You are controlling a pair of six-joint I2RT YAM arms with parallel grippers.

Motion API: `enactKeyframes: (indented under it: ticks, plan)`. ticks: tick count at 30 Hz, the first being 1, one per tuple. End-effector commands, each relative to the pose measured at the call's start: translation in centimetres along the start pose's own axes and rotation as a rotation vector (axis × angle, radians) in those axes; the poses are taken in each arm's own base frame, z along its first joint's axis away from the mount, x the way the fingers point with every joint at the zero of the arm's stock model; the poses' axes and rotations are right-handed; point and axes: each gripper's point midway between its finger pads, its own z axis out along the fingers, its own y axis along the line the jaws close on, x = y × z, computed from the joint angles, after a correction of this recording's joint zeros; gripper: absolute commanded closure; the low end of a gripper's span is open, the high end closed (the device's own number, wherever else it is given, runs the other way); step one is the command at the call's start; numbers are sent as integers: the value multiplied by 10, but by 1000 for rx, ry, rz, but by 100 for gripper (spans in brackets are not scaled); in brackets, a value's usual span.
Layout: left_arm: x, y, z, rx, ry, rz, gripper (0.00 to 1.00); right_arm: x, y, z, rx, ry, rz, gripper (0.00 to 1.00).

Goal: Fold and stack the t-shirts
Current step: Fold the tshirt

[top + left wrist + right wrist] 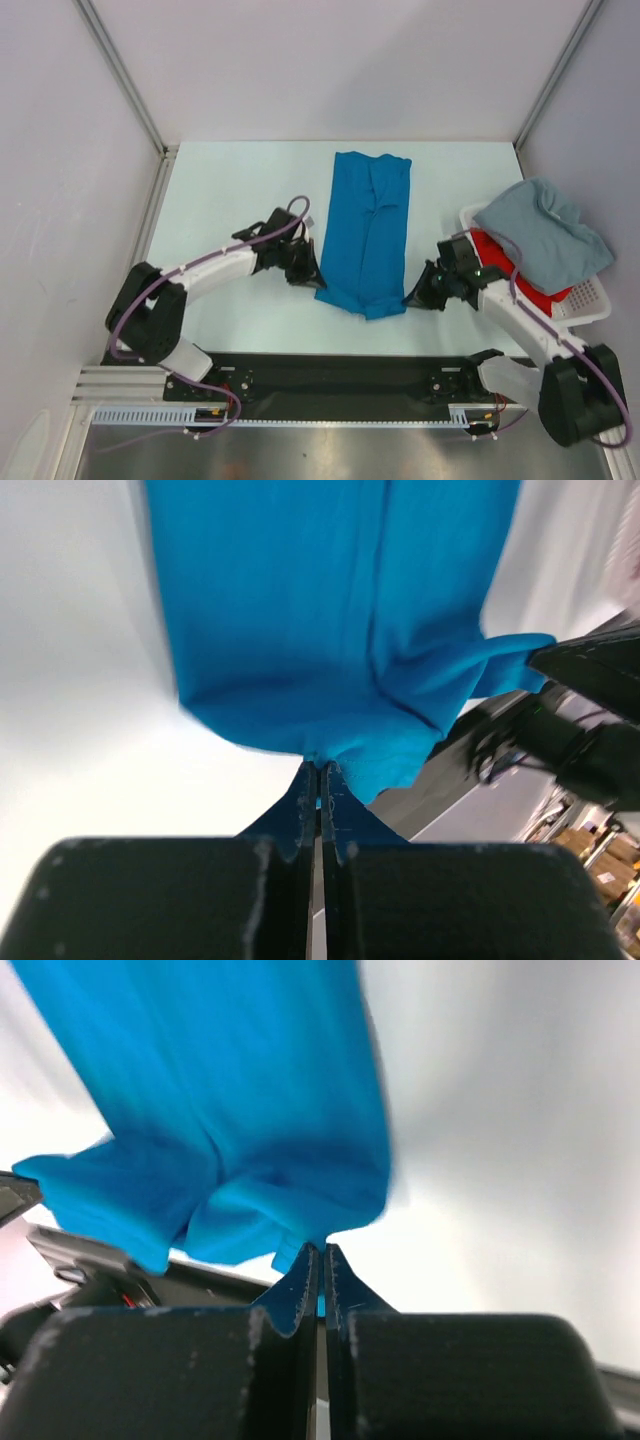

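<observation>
The bright blue t-shirt (367, 230) lies as a long narrow strip down the middle of the table, its near end lifted. My left gripper (313, 275) is shut on the near left corner of that shirt (330, 630), cloth pinched between its tips (321, 765). My right gripper (412, 296) is shut on the near right corner of the same shirt (200, 1110), a sliver of blue showing between its tips (321, 1248). At the right, the pale grey-blue t-shirt (550, 233) is heaped over the red t-shirt (520, 285) in the basket.
The white slatted basket (590, 300) stands at the table's right edge, close behind my right arm. Grey walls enclose the table on the left, back and right. A black rail (340, 385) with the arm bases runs along the near edge.
</observation>
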Motion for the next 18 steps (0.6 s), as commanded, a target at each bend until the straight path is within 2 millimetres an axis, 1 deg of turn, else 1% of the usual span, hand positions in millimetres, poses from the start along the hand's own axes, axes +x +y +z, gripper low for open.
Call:
enactKeyframes:
  ticks: [1, 2, 3, 4, 5, 6, 7, 9, 10, 12, 14, 15, 16, 17, 18]
  plan:
    - [-41, -8, -1, 3, -28, 7, 100, -46, 28, -4, -45, -44, -95, 100]
    - [-62, -24, -7, 32, -62, 25, 100, -54, 31, -3, -42, -49, -103, 100]
    - [-73, -26, -8, 33, -74, 38, 100, -64, 32, -2, -36, -56, -105, 100]
    - [-94, -32, -8, 39, -84, 34, 100, -81, 41, 0, -35, -62, -124, 100]
    - [-104, -35, -9, 43, -93, 36, 100, -88, 44, 2, -36, -62, -128, 100]
    - [-113, -35, -7, 46, -92, 39, 100, -100, 46, 3, -38, -68, -125, 100]
    - [-133, -38, -7, 55, -110, 36, 100, -114, 51, 7, -33, -68, -135, 100]
    - [-150, -35, -4, 54, -116, 32, 100, -133, 55, 11, -31, -74, -135, 100]
    - [-163, -36, 1, 58, -118, 29, 100, -148, 62, 17, -33, -74, -139, 100]
    - [-174, -36, 4, 73, -117, 24, 100, -162, 67, 21, -37, -74, -138, 100]
    - [-188, -32, 10, 77, -123, 14, 100, -182, 73, 27, -36, -83, -134, 100]
    - [-194, -29, 11, 82, -125, 1, 100, -188, 73, 30, -34, -79, -129, 100]
    - [-201, -30, 11, 89, -136, -1, 100, -194, 74, 32, -35, -79, -124, 100]
    - [-205, -29, 12, 96, -138, -6, 100, -197, 70, 41, -25, -58, -113, 100]
    - [-210, -23, 19, 101, -136, -20, 100, -207, 78, 40, -40, -73, -119, 100]
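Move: The left hand's landing spot, the t-shirt's left edge around mid-length, lies about 20 cm ahead, 1 cm right and 7 cm below. For the right hand, the spot on the shirt's right edge is some 20 cm ahead, 1 cm right and 5 cm down. The shirt's far end is centred roughly 42 cm ahead and 14 cm right of the left hand. The basket sits about 36 cm right of the right hand, 10 cm farther out and slightly lower. Keep both grippers shut on the two corners of the raised hem and sweep them forward together over the t-shirt, about 20 cm, side by side. Let them rise some 3 cm on the way, then ease the left one down a couple of centimetres as both slow; hold the wrists nearly steady. ##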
